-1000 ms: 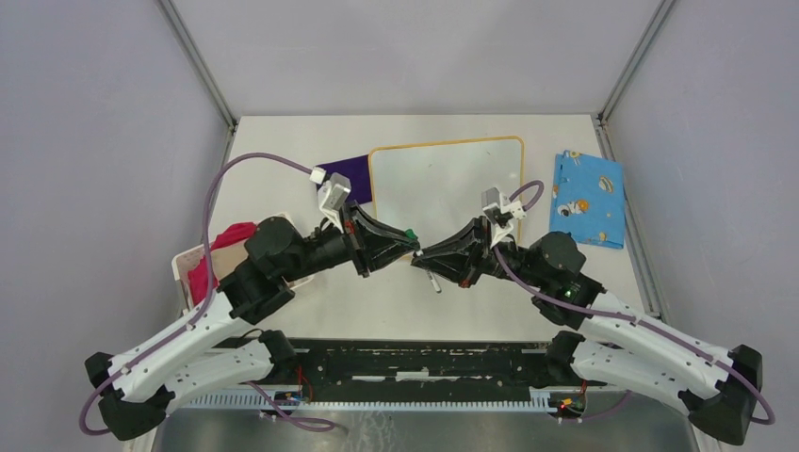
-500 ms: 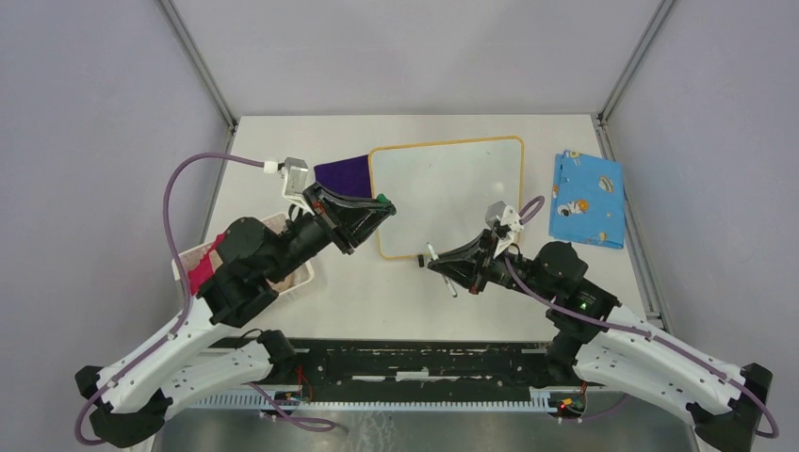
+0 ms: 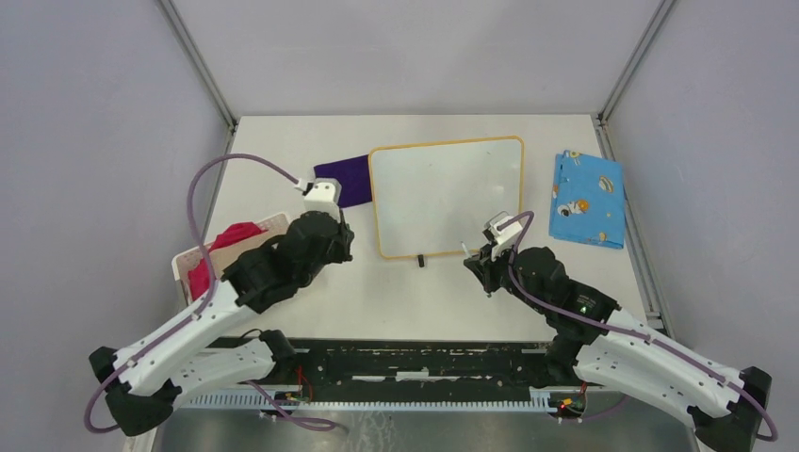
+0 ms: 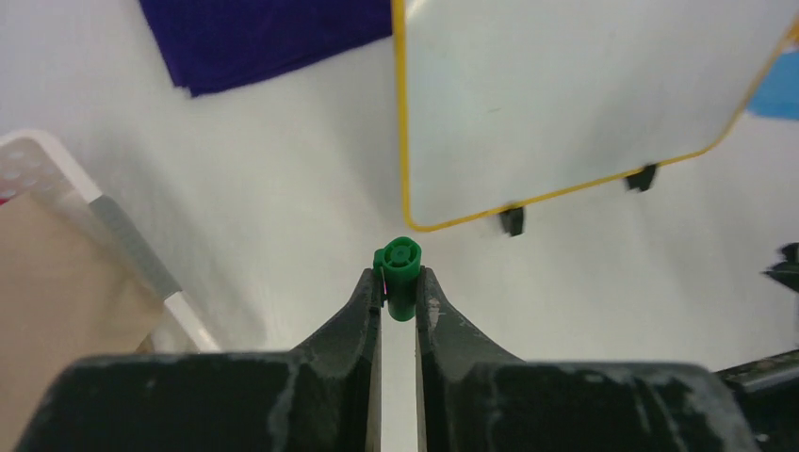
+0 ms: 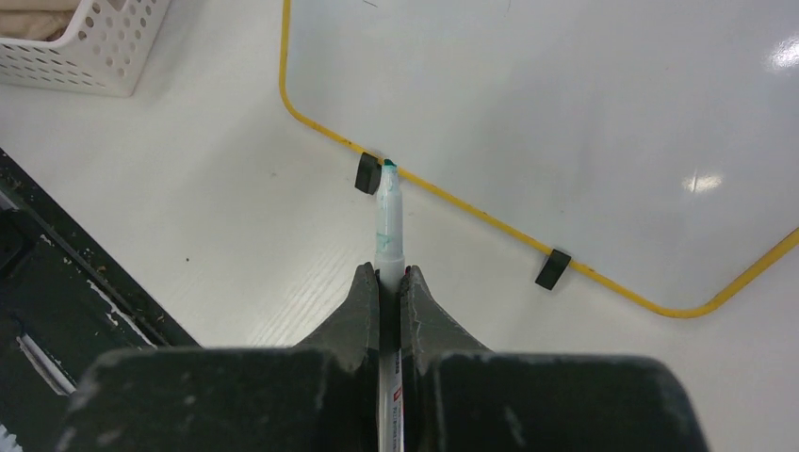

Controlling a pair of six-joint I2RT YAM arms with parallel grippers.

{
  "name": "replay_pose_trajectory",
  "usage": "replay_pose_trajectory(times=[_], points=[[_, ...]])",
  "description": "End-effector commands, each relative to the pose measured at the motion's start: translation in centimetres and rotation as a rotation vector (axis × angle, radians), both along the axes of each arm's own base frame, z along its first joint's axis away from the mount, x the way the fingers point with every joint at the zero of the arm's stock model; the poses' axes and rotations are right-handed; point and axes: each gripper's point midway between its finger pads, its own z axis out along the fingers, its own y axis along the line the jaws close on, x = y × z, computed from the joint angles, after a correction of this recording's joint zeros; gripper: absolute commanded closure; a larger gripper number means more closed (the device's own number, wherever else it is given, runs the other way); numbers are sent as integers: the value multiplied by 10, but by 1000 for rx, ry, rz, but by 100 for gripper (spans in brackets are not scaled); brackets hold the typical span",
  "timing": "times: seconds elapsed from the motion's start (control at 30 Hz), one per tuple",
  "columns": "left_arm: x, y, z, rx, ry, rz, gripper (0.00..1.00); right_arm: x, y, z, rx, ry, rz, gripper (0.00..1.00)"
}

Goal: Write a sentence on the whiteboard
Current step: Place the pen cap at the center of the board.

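The whiteboard [image 3: 443, 193] lies flat mid-table, with an orange frame and two black feet on its near edge. Its face is blank, so no sentence is in view. My left gripper [image 4: 399, 282] hovers left of the board's near left corner [image 4: 415, 221], shut on a green marker cap [image 4: 403, 256]. In the top view its fingers are hidden under the folded wrist. My right gripper [image 5: 390, 275] is shut on an uncapped marker [image 5: 389, 221]. The marker's green tip points at the board's near edge beside a black foot [image 5: 367, 173]. The right gripper [image 3: 479, 262] sits just off the board's near right corner.
A purple cloth [image 3: 344, 179] lies partly under the board's left side. A blue patterned cloth [image 3: 587, 198] lies to the board's right. At the left edge, a white perforated basket [image 3: 188, 259] holds a red cloth [image 3: 221, 247]. A black rail [image 3: 424, 363] runs along the near edge.
The grippers were tip to tip in front of the board and have drawn apart. The left one swung left with the green cap and folded downward. The right pulled back right with the marker.
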Motion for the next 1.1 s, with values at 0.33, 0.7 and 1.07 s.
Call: replay_pose_trajectory(times=[0.33, 0.7, 1.07], points=[[42, 4, -134, 103, 423, 39, 98, 3, -5, 19, 41, -72, -17, 100], [64, 12, -199, 205, 571, 95, 98, 2, -6, 27, 56, -97, -10, 100], [66, 21, -220, 213, 627, 128, 95, 5, -4, 34, 44, -127, 1, 100]])
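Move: The green pen cap is already pinched in the left hand; the bare tabletop it is taken down to lies about 24 cm below, 5 cm ahead and 3 cm to the left of this hand. The whiteboard's near-left corner is 6 cm ahead and 5 cm right of the hand, the basket's middle some 28 cm left and 4 cm ahead, the purple cloth about 27 cm ahead and 4 cm left. From the right hand, that spot lies some 28 cm left, 4 cm ahead, 17 cm below. The green pen cap is carried down in the left fingers, quickly and then easing off, by some 22 cm, and about 5 cm forward, towards the bare table between the basket and the whiteboard's near-left corner. On the way the left wrist tips nearly 40 degrees further down; the fingers keep their pinch on the cap. ##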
